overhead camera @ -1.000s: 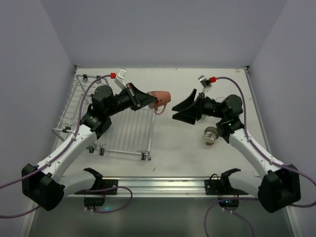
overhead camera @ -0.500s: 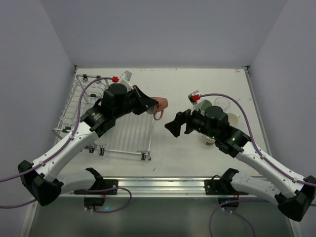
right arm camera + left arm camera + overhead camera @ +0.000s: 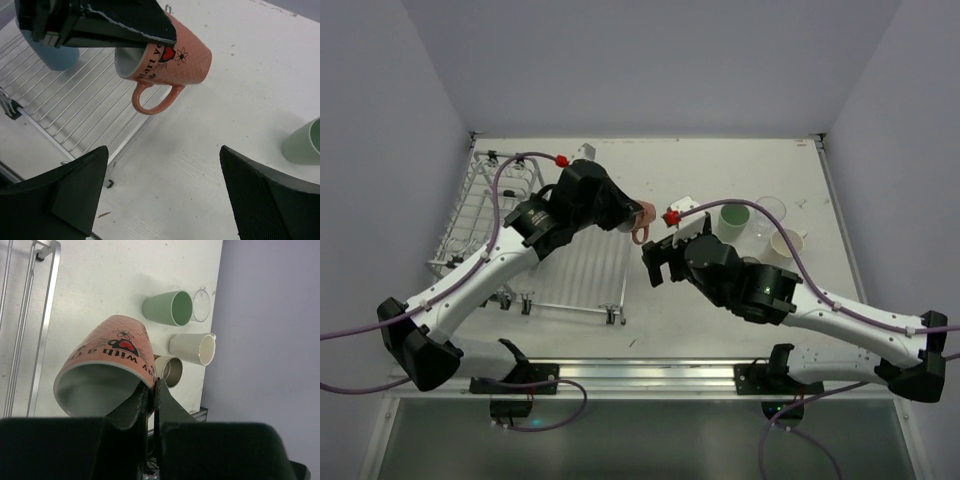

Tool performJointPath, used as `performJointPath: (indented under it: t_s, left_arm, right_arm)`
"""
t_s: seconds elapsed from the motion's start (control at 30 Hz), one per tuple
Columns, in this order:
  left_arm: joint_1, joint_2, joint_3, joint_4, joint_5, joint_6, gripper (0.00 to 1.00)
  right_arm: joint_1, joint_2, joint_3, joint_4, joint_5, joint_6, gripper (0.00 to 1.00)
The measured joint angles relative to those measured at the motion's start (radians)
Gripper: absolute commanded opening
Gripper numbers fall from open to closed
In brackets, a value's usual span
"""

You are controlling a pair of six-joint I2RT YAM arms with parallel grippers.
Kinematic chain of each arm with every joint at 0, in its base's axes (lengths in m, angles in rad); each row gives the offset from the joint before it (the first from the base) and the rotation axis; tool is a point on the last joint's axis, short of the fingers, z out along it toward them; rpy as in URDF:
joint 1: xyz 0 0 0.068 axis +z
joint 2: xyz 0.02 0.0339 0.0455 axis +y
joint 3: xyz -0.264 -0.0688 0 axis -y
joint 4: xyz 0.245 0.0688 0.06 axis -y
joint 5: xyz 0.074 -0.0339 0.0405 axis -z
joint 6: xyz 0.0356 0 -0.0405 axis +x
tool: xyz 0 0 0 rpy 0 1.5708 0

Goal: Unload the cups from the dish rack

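My left gripper [image 3: 632, 212] is shut on the rim of a salmon-pink handled cup [image 3: 644, 214] with a heart print, held tilted in the air past the right edge of the dish rack [image 3: 510, 225]. In the left wrist view the fingers [image 3: 165, 400] pinch the cup [image 3: 107, 365] at its wall. My right gripper [image 3: 658, 262] stands open just below and right of it; the right wrist view shows the cup [image 3: 172, 57] above its wide-apart fingertips [image 3: 102, 155]. A blue cup [image 3: 52, 55] sits in the rack [image 3: 75, 107].
On the table to the right stand a green cup [image 3: 733, 217], a clear one [image 3: 770, 210] and a cream one [image 3: 786, 243]. The left wrist view also shows a silver metal cup [image 3: 169, 371] beside them. The right arm's forearm stretches across the near right of the table.
The right arm has come down and turned, bringing its open gripper under the pink cup. The left arm has turned, lowering and tilting the cup a little.
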Motion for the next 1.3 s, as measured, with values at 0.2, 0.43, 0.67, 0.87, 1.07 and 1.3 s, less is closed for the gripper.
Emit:
performJointPath:
  t_s: [0.2, 0.43, 0.67, 0.87, 1.07, 1.3]
  left_arm:
    - [-0.002, 0.032, 0.037, -0.051, -0.011, -0.014, 0.0]
    - [-0.006, 0.05, 0.093, -0.106, -0.027, -0.026, 0.0]
    - [-0.006, 0.05, 0.111, -0.122, -0.029, -0.026, 0.0]
    - [-0.006, 0.05, 0.111, -0.135, -0.029, -0.027, 0.0]
    - [-0.006, 0.05, 0.111, -0.138, -0.019, -0.026, 0.0]
    - [-0.006, 0.05, 0.111, -0.136, 0.008, -0.027, 0.0]
  right_arm:
    - [0.08, 0.193, 0.139, -0.043, 0.137, -0.034, 0.88]
    - [0.119, 0.368, 0.243, -0.135, 0.245, -0.034, 0.75]
    - [0.126, 0.426, 0.314, -0.18, 0.353, -0.032, 0.67]
    - [0.132, 0.451, 0.317, -0.175, 0.397, -0.053, 0.59]
    - [0.132, 0.455, 0.312, -0.125, 0.418, -0.098, 0.52]
    - [0.133, 0.455, 0.273, -0.047, 0.439, -0.159, 0.48]
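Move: The left hand holds the pink mug by its rim, the mug's middle just ahead of its fingertips and a touch lower. From the empty right hand the mug is about 8 cm ahead, 4 cm to the left and about level, its handle facing back towards the hand. Beneath, the dish rack's right rail runs some 8 cm left and 8 cm ahead; the green cup stands roughly 15 cm ahead and 20 cm right, on the table. Leftward first, quickly and dipping about 3 cm, then easing forward more slowly, the right hand closes in on the mug's handle, ending some 5 cm further left, 3 cm further forward and slightly lower. It rolls about 25 degrees, left side down, while its fingers shut from wide to half open around the handle end; a touch can't be made out. The left hand keeps its pinch on the rim, holding almost still. ##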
